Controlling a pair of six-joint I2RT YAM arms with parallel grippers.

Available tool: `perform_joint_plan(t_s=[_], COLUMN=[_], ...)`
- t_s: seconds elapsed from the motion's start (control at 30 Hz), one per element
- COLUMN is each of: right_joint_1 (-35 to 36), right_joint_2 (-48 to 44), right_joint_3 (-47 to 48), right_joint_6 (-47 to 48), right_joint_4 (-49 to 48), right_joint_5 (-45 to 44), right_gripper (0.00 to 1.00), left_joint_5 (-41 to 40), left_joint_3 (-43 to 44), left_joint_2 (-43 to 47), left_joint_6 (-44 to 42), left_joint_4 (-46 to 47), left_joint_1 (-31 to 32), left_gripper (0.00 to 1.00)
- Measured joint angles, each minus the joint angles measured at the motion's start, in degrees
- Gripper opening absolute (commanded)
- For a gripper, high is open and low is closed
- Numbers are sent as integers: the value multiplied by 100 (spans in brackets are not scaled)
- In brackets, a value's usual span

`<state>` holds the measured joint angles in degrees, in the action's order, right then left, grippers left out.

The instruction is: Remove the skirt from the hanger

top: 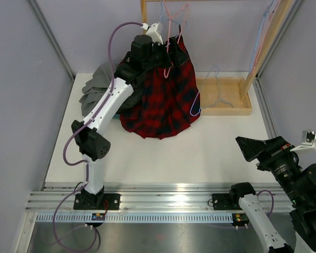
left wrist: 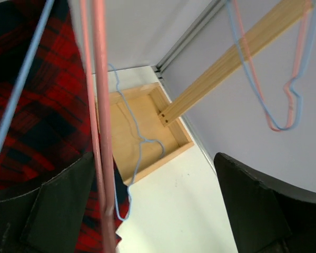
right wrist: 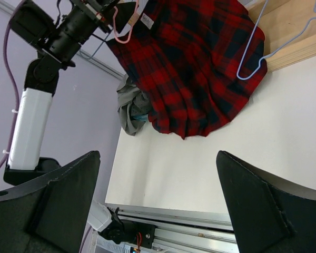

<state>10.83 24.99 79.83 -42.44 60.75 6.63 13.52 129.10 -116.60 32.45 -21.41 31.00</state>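
The red and black plaid skirt (top: 163, 100) hangs with its top edge up by the pink hanger (top: 170, 31), and its hem is piled on the table. My left gripper (top: 173, 52) is raised at the skirt's top edge and stands open. In the left wrist view the pink hanger wire (left wrist: 100, 132) passes between the jaws (left wrist: 154, 158), close to the left finger (left wrist: 58, 211), with the skirt (left wrist: 37, 105) behind it. My right gripper (top: 255, 147) is raised at the near right, open and empty (right wrist: 158, 155), facing the skirt (right wrist: 195, 68).
A wooden tray (top: 237, 108) at the back right holds a blue hanger (top: 197, 105) and the wooden rack post (top: 266, 42). More hangers (left wrist: 284, 105) hang from the rack. A grey heap of clothes (top: 97, 89) lies left of the skirt.
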Motion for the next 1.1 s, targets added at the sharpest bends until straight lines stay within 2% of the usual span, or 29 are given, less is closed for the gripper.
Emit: perform_joint_plan(t_s=[0.2,0.33,0.63,0.9,0.97,1.1], right_joint_1=[0,0,0,0,0,127], right_joint_2=[68,192,844,2358,2859,3917], right_joint_3=[319,407,466,1027,1202,1867], right_joint_6=[66,107,186,328,339,391], right_joint_4=[59,57,-308,-1084,-1342,-1611], right_joint_5=[-11,-57,0,514,726,1040], right_gripper=[100,99,99,100,99,99], left_joint_5=[-101,-778,-2133,-3283,-3637,-4022], left_joint_3=[-651,-1150,-3541,-5219,-5654,-6413], left_joint_2=[1215,2044,3834,5748,6321,6843], left_joint_6=[-289,-723,-1314,-1585,-1663,-1803], left_joint_4=[-258,-507,-811,-962,-807,-262], left_joint_1=[328,632,999,997,997,992], left_gripper=[99,99,99,99,99,99])
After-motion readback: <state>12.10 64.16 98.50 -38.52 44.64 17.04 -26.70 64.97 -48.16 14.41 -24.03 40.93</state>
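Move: The plaid skirt's middle hangs some 7 cm left and 2 cm back of the left hand, about 18 cm below. The pink hanger is right at that hand, roughly 2 cm ahead, 2 cm left and 3 cm up; the grey clothes pile lies about 30 cm left, 4 cm ahead and 28 cm below. From the right hand, the skirt's middle is about 35 cm ahead, 26 cm left and 20 cm below. The pink hanger, already let go, comes clear of the left hand's open fingers as that hand draws back some 21 cm and swings left about as far, first rising over 5 cm, then sinking to about its first height, its wrist rolling and turning counter-clockwise. After a small back-up, the open right hand heads for the plaid skirt, about 17 cm forward, some 7 cm left and slightly up. ##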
